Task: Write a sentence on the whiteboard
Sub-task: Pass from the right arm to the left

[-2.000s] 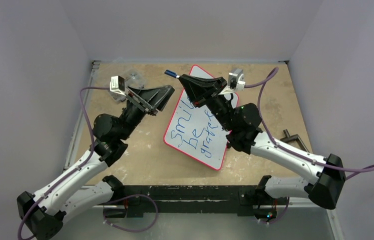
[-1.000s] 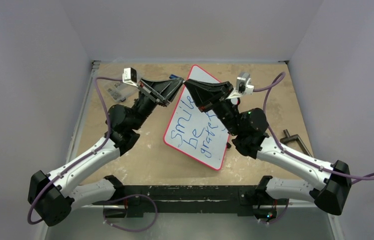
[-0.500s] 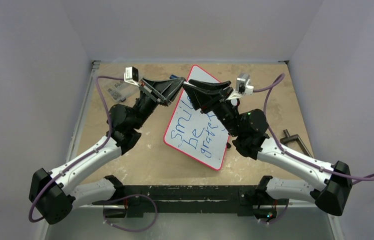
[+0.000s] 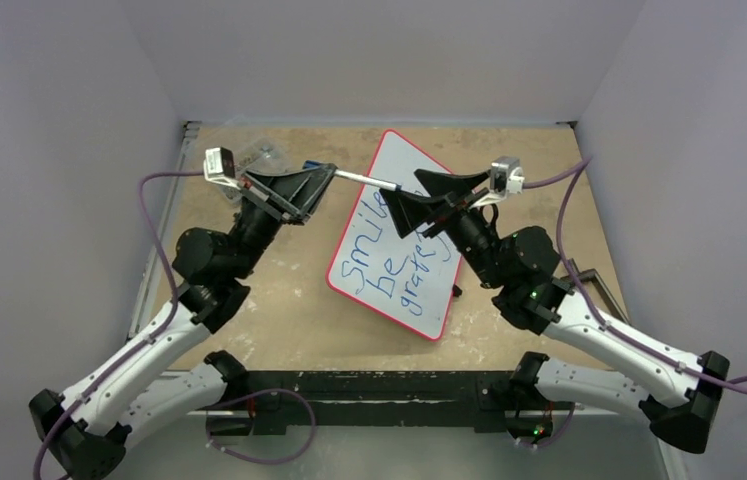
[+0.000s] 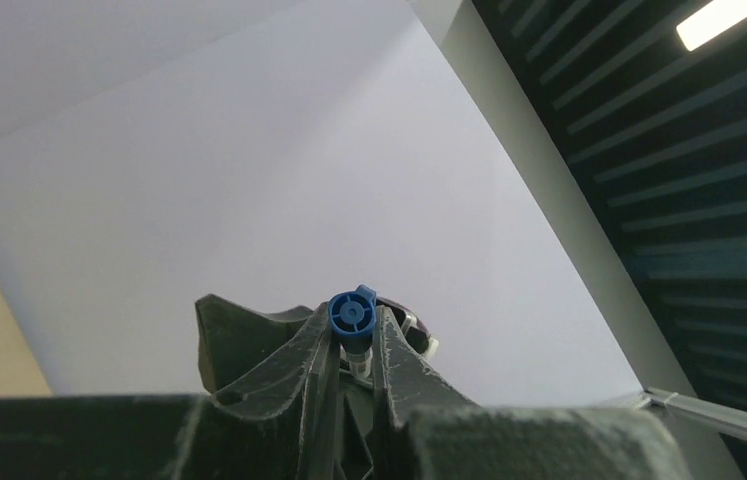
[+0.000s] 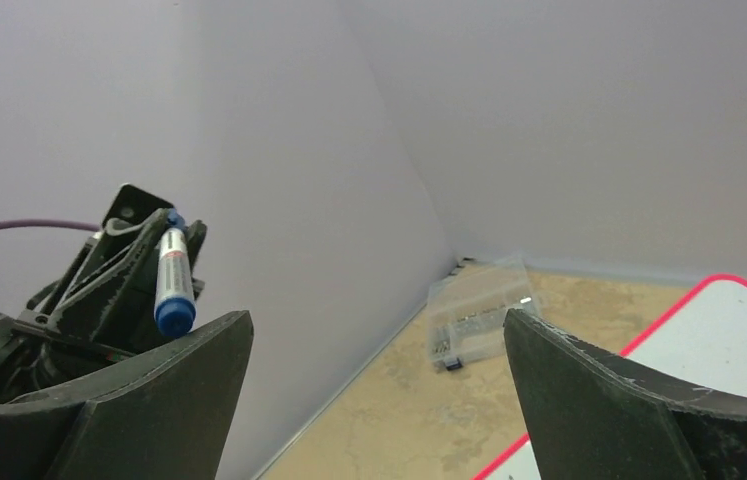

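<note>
The whiteboard (image 4: 432, 308), white with a red rim, lies tilted in the middle of the table. On it is the sentence (image 4: 389, 265), blue handwriting in three slanted lines. My left gripper (image 4: 327, 178) hovers past the board's upper left and is shut on a blue-capped marker (image 4: 365, 179), which sticks out to the right over the board's top corner. In the left wrist view the marker's blue end (image 5: 352, 316) sits pinched between the fingers. My right gripper (image 4: 405, 192) hangs above the board's top, open and holding nothing. Its view shows the marker (image 6: 173, 278) and the board's corner (image 6: 739, 330).
A small clear plastic compartment box (image 4: 267, 153) sits at the back left, also seen as the box (image 6: 479, 320) in the right wrist view. A dark metal clamp (image 4: 585, 276) lies on the table at the right. Walls close in the back and both sides.
The two grippers met at the board's top. The right gripper then opened, let go of the marker and drew back right. The left gripper shut on the marker and pulled left.
</note>
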Motion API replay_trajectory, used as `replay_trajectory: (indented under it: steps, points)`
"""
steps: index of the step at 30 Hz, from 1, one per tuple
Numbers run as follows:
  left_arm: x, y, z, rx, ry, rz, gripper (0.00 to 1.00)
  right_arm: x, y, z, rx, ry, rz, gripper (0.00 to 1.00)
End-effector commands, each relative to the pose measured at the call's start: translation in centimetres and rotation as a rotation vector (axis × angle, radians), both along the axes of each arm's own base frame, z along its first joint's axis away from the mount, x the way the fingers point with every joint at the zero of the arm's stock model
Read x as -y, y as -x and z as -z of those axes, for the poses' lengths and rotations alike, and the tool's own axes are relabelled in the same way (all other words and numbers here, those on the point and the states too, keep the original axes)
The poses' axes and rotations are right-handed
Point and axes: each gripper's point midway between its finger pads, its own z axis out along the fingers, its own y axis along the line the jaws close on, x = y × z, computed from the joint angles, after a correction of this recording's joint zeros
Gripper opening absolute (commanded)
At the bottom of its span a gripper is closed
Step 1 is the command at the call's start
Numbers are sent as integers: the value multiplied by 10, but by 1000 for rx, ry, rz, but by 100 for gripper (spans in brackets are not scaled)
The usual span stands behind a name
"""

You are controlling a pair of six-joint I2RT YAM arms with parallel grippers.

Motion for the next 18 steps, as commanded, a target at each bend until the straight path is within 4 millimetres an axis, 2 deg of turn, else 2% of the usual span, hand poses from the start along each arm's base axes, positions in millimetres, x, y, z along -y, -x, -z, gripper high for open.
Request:
replay_trajectory:
  steps: [1, 5, 10, 14, 18]
  points:
    - [-36, 4, -1, -6, -111, -165, 0, 30, 0, 3, -64, 36, 89, 99]
    - [-63, 8, 5, -48, -251, -278, 0, 45, -1, 35, -172, 156, 151, 99]
    - [-96, 14, 30, -166, -450, -395, 0, 50, 2, 74, -259, 241, 154, 99]
    - [-122, 22, 56, -238, -565, -474, 0, 47, 6, 98, -319, 301, 130, 99]
    - [-150, 33, 89, -328, -682, -565, 0, 48, 9, 113, -368, 350, 122, 99]
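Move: The marker is already in the left hand, pinched at its blue cap end; its middle lies about 3 cm to that hand's right, roughly level. From the open right hand the marker's middle is some 6 cm left, 2 cm back and 4 cm up. The whiteboard's middle is about 12 cm ahead, 13 cm right and 40 cm below the left hand; from the right hand, 11 cm ahead, 3 cm right and 36 cm below. The marker, still pinched by the left fingers, is carried about 12 cm left, away from the right hand and whiteboard, with a late dip of a few centimetres; that wrist rolls its left side up and turns counter-clockwise, each some 25 degrees. The right hand, fingers staying wide open, shifts right, then sinks about 10 cm towards the whiteboard, tipping down. ##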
